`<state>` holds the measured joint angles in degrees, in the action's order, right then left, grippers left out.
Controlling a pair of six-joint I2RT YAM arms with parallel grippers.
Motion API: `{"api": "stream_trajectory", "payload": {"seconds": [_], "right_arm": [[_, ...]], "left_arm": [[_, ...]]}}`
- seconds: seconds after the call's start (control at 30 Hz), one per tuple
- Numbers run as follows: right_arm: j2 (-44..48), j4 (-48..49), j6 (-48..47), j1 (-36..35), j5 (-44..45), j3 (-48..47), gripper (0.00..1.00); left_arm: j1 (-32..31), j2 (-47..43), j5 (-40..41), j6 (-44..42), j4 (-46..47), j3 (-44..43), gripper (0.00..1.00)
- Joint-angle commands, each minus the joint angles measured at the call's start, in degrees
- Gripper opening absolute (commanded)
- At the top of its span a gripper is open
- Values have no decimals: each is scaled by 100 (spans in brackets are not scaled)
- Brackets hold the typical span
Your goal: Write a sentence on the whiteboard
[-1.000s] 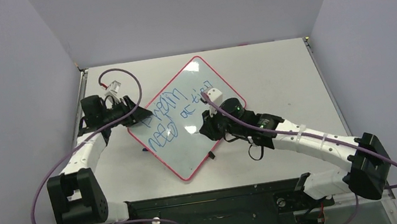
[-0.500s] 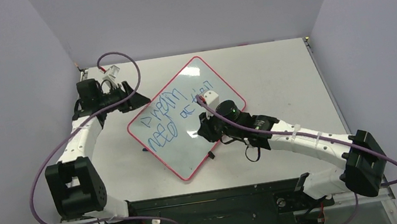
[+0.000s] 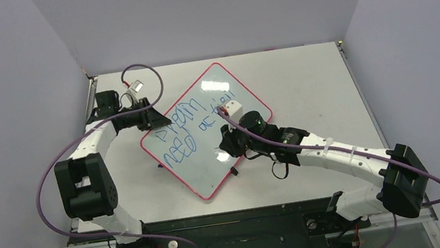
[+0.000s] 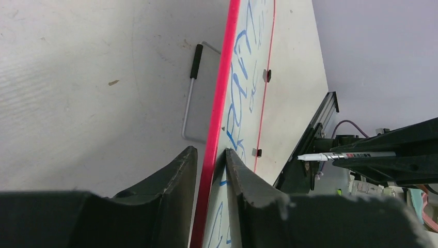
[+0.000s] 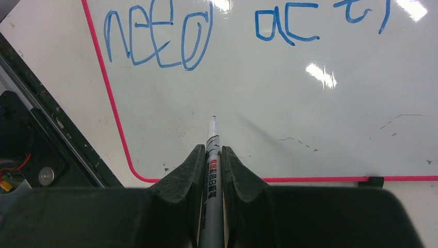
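Note:
The whiteboard (image 3: 210,165) lies tilted on the table, white with a red rim. The sentence is blue handwriting: "Dream" above "need" (image 3: 180,148), with "action" to the right. My left gripper (image 3: 155,116) is at the board's upper-left edge. In the left wrist view its fingers (image 4: 209,150) pinch the red rim (image 4: 223,93) from both sides. My right gripper (image 3: 227,139) is shut on a grey marker (image 5: 212,170). The marker's tip (image 5: 213,120) points at blank board below "need" (image 5: 155,44). Whether the tip touches the board I cannot tell.
A wire stand with a black grip (image 4: 195,62) lies on the table beside the board's rim. A small black clip (image 3: 235,172) sits on the near-right edge. The black base rail (image 3: 239,226) runs along the near table edge, and walls close in the left, right and back.
My left gripper stayed at the board's left edge and narrowed. My right gripper held the marker almost still over blank board.

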<state>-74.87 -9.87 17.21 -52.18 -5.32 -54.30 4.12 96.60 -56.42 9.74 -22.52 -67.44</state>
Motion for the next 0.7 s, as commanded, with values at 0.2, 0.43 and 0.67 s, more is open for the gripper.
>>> {"api": "stream_trajectory", "payload": {"seconds": [0.2, 0.43, 0.67], "right_arm": [[-22, 378, -86, -47, -71, -87, 0], [-201, 775, -184, -350, 605, 2, 0], [-624, 867, -315, -717, 1332, -171, 0]], "left_arm": [[-145, -58, -521, -180, 66, -101, 4], [-236, -383, -404, -231, 191, 21, 0], [-274, -582, -252, -248, 212, 86, 0]]}}
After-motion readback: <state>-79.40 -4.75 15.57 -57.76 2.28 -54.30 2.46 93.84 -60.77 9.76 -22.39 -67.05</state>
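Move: The whiteboard's red edge already lies between the left hand's open fingers, about 1 cm below the hand point; "dream" sits some 5 cm to its right and 1 cm farther out. From the right hand, which holds the marker, the blank patch under "need" lies about 8 cm left, 3 cm back and 5 cm below. "Need" is roughly 14 cm left and 1 cm ahead, "action" about 14 cm ahead and 1 cm left. Left fingers pinch the whiteboard's edge, rising 2 cm; right hand carries the marker 2.5 cm left, then down. ##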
